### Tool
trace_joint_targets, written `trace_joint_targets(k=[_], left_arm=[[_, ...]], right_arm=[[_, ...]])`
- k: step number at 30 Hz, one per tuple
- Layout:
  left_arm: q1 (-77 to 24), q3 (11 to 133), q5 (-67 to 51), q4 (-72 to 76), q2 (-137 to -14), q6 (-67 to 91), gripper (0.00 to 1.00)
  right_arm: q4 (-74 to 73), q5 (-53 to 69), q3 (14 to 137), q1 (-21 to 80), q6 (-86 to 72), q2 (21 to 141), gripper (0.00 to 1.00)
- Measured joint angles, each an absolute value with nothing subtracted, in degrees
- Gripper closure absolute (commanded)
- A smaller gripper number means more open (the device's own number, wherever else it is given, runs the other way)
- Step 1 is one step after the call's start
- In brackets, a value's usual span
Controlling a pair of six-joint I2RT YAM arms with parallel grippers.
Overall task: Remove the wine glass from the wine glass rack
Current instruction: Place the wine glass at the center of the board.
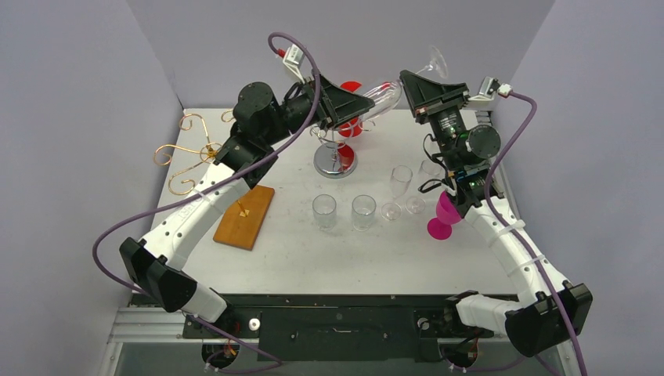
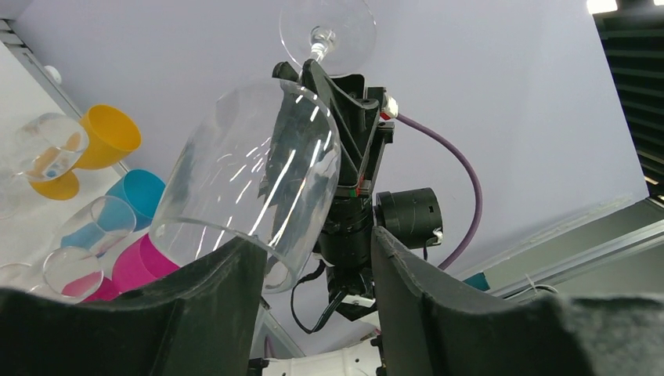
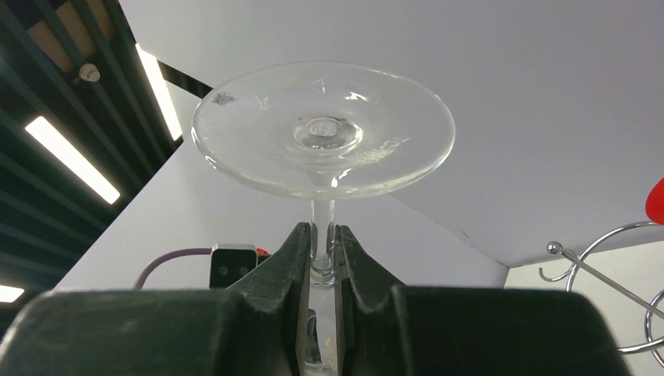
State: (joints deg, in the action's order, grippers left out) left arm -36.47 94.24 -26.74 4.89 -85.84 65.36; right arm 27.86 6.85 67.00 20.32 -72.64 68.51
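A clear wine glass [image 1: 384, 98] hangs in the air above the back of the table, bowl to the left and foot [image 3: 322, 129] up to the right. My right gripper [image 1: 415, 86] is shut on its stem just under the foot, as the right wrist view shows [image 3: 322, 243]. From the left, my left gripper [image 1: 364, 102] reaches the bowl [image 2: 250, 180]. Its jaws [image 2: 317, 258] stand open, the bowl's rim dipping into the gap by the left finger and well apart from the right finger. The chrome wine glass rack [image 1: 335, 160] stands below, with a red glass [image 1: 350, 125] on it.
A gold wire rack [image 1: 192, 153] sits at the left edge beside a wooden board [image 1: 245, 215]. Two clear tumblers [image 1: 324, 210] [image 1: 363, 211], clear stemmed glasses [image 1: 399, 188] and a magenta glass [image 1: 445, 215] stand mid-table. Yellow [image 2: 106, 137] and blue [image 2: 141, 196] cups show in the left wrist view.
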Motion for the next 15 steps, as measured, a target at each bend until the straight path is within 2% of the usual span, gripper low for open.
trace_joint_targets(k=[7, 12, 15], left_arm=[[-38.2, 94.2, -25.3, 6.3, -86.4, 65.9, 0.72], [-39.0, 94.2, -23.9, 6.8, -86.5, 65.8, 0.77], [-39.4, 94.2, -23.7, 7.1, -86.5, 65.8, 0.84]], right_arm=[[28.5, 5.4, 64.4, 20.8, -72.4, 66.0, 1.00], [28.7, 3.6, 63.4, 21.5, -70.9, 63.9, 1.00], [28.7, 2.5, 62.5, 21.9, -70.1, 62.8, 1.00]])
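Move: The bowl of the wine glass, held tilted by the stem in the right hand, has its middle about 3 cm ahead, 3 cm right and 2 cm below the left hand, with the near rim edge between the open fingers. The silver rack stands some 8 cm ahead, 5 cm left and 35 cm below the left hand; the right tumbler is roughly 4 cm back, 2 cm right and 45 cm below. From the right hand the bowl is about 3 cm back, 3 cm left and 3 cm below. The left hand edges about 1.5 cm to the right, and slightly back, along with the bowl while its fingers close from half open to about a fifth, one either side of the near rim edge, though whether they already touch the glass can't be seen. The right hand keeps its pinch on the stem and draws the glass back some 2.5 cm and a little to the right, bringing the bowl closer in to the left fingers with hardly any wrist turn. ##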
